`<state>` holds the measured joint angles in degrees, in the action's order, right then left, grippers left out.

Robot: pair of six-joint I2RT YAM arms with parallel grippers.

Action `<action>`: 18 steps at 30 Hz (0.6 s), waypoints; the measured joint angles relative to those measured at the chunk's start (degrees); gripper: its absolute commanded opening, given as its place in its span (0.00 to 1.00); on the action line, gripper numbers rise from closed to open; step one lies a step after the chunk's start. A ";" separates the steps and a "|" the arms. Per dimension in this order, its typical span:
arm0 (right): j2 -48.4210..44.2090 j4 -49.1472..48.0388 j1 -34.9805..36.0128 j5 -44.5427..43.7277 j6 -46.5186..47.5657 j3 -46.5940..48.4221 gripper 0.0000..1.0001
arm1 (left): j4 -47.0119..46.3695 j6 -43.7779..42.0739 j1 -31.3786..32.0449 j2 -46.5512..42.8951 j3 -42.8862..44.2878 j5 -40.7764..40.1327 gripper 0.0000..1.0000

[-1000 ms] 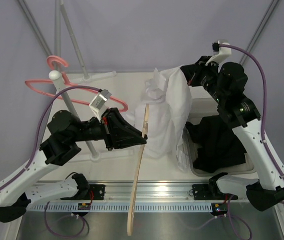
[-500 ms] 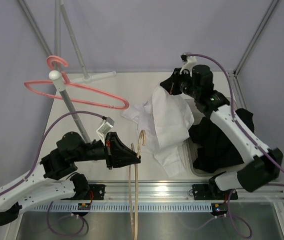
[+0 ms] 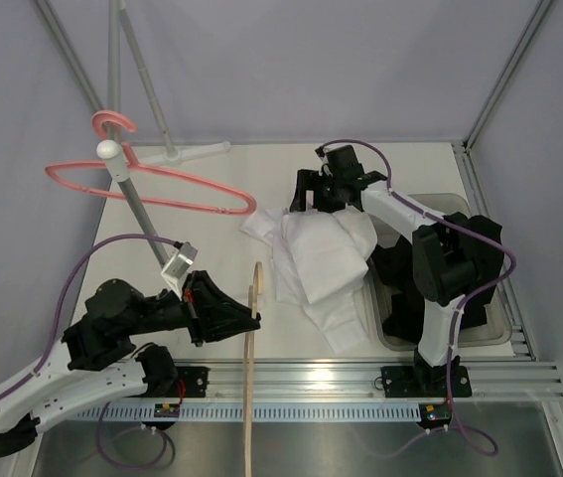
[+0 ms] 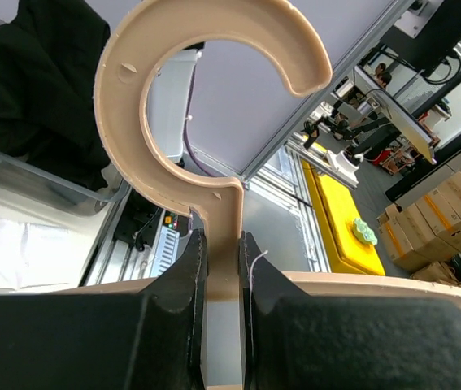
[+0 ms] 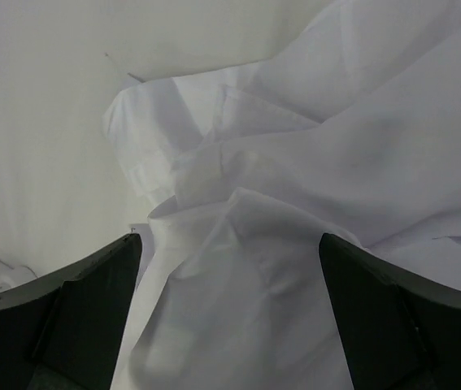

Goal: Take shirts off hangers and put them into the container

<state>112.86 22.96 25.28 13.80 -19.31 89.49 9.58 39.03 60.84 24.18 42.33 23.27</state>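
The white shirt (image 3: 323, 260) lies crumpled on the table, its right edge against the container (image 3: 506, 330); it fills the right wrist view (image 5: 295, 179). My right gripper (image 3: 324, 202) (image 5: 230, 240) hovers open just over the shirt's far end, nothing held. The black shirt (image 3: 430, 288) (image 4: 43, 73) is heaped in the container. My left gripper (image 3: 243, 316) (image 4: 220, 268) is shut on the neck of the tan hanger (image 3: 250, 378) (image 4: 157, 106), bare and held near the front edge. The pink hanger (image 3: 152, 184) hangs empty on the rack.
The grey rack pole with a white knob (image 3: 110, 150) leans at the back left, its base bar (image 3: 197, 151) lying on the table. The metal rail (image 3: 311, 378) runs along the near edge. The right arm's links arch over the container.
My right gripper opened and let go of the white shirt, which dropped crumpled onto the table; that arm swung left and down. The left arm drew the tan hanger back toward the near edge.
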 measured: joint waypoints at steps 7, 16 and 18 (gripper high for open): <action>-1.70 0.85 1.84 4.33 1.99 -3.87 1.00 | -2.36 0.13 0.02 3.50 -3.63 0.48 0.00; 10.21 8.15 10.49 -5.81 4.68 7.80 1.00 | -3.04 0.63 0.02 0.42 -5.44 0.55 0.00; 12.98 9.27 11.87 -7.74 4.66 8.70 0.99 | -2.91 0.63 0.02 -1.42 -5.42 0.52 0.00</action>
<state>125.84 32.23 37.15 6.07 -14.66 98.19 6.68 39.66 60.86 22.76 36.91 23.79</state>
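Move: The white shirt lies bunched under the right hand, its middle about 14 cm back, 5 cm right and 10 cm below. The container's middle is some 15 cm back, 31 cm right and 9 cm below that hand, with the black shirt in it 2 cm farther right. A white sheet pokes out roughly 9 cm left, 4 cm back and 11 cm below. From the left hand, the white shirt is about 27 cm ahead, 13 cm right and 34 cm below. Ease the open right gripper back about 3 cm, then sweep it left and sink it to the white shirt's far left part, some 8 cm down and 6 cm left in all. Turn the wrist some 10 degrees counter-clockwise and let its left side drop, fingers wide astride the folds. Keep the beige hanger pinched in the left gripper, dipping it 4 cm and then lifting slightly. ##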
